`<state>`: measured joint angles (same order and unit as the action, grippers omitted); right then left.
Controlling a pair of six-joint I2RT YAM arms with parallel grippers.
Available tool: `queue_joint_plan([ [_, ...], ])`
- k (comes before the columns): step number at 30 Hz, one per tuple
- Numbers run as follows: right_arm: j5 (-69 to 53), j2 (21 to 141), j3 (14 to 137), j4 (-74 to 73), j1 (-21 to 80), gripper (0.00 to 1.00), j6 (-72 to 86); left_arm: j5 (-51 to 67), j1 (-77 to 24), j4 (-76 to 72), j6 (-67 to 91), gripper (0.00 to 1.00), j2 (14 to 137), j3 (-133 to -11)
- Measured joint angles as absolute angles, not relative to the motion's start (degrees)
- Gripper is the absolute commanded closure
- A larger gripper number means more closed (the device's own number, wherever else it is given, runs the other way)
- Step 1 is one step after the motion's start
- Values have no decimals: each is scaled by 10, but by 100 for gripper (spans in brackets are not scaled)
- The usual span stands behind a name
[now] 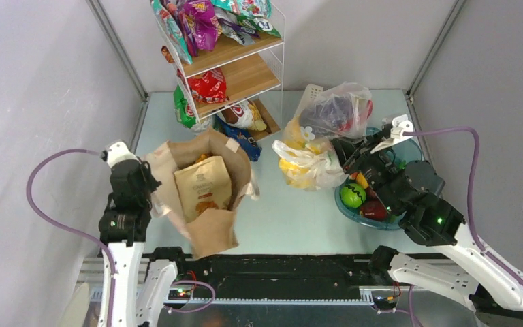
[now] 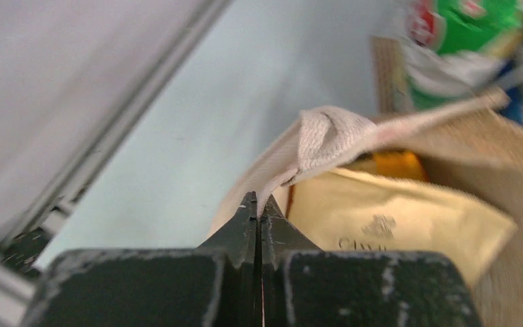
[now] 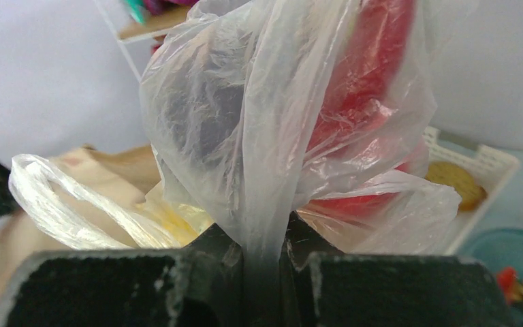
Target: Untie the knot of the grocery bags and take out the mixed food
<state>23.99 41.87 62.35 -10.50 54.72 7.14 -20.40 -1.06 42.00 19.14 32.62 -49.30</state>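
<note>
The brown paper bag (image 1: 208,194) lies open at the left with a tan packet (image 1: 203,191) inside. My left gripper (image 1: 154,185) is shut on the bag's left rim (image 2: 272,180), just below the paper handle (image 2: 334,133). The clear plastic bag (image 1: 337,109) holds a dark eggplant (image 3: 204,116) and a red item (image 3: 368,75). A second plastic bundle (image 1: 306,162) holds yellow fruit (image 3: 170,218). My right gripper (image 1: 344,154) is shut on a stretched fold of the clear plastic bag (image 3: 265,204), with the film running down between the jaws.
A blue-tinted tub (image 1: 408,153) with green and red pieces sits under my right arm. A white basket (image 3: 480,163) holding a bread slice (image 3: 453,178) stands behind the plastic bags. A wire shelf (image 1: 235,65) with snack packets stands at the back.
</note>
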Motion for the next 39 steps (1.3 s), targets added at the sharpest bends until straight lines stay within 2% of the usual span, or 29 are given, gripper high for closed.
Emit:
queue_joint_plan([
  [7,260,416,593,-165,511,100,75,-251,136,423,190,100,438,-562],
  [17,246,409,582,-216,505,100,86,-279,207,382,190,98,497,-602],
  [19,234,408,580,-230,505,100,88,-269,209,369,190,86,511,-605],
  [20,225,408,580,-237,505,100,90,-263,209,364,190,68,514,-604],
  [21,218,408,580,-246,505,100,90,-256,209,355,187,57,514,-603],
  [22,213,408,580,-255,505,100,90,-249,209,344,186,35,511,-603],
  [24,201,407,580,-274,505,100,91,-241,207,327,176,9,493,-603],
  [27,190,404,580,-305,505,100,92,-255,180,308,163,2,453,-603],
  [34,170,397,580,-355,506,100,92,-280,0,298,105,2,388,-606],
  [39,171,433,580,-369,529,100,107,-228,-145,318,84,2,367,-606],
])
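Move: The left gripper still pinches the paper bag's rim by its handle; the clear table spot for this bag is about 8 cm left, level fore and aft, some 15 cm below. The bag's middle hangs about 13 cm to that hand's right. From the right gripper, holding the knotted grocery bags, the clear table lies straight below, roughly 37 cm; the teal basket is about 27 cm right and 12 cm ahead, the white basket some 33 cm ahead and 5 cm right. Swing the left gripper about 12 cm left, turning it counter-clockwise, to haul the paper bag aside; open wide to let go of the rim, rise some 8 cm and sweep back right about 16 cm, turning clockwise and tipping up. Meanwhile keep the right fingers shut on the grocery bags and lower them about 15 cm towards the clear table, tilting the wrist down and easing slightly back after a short forward drift. ##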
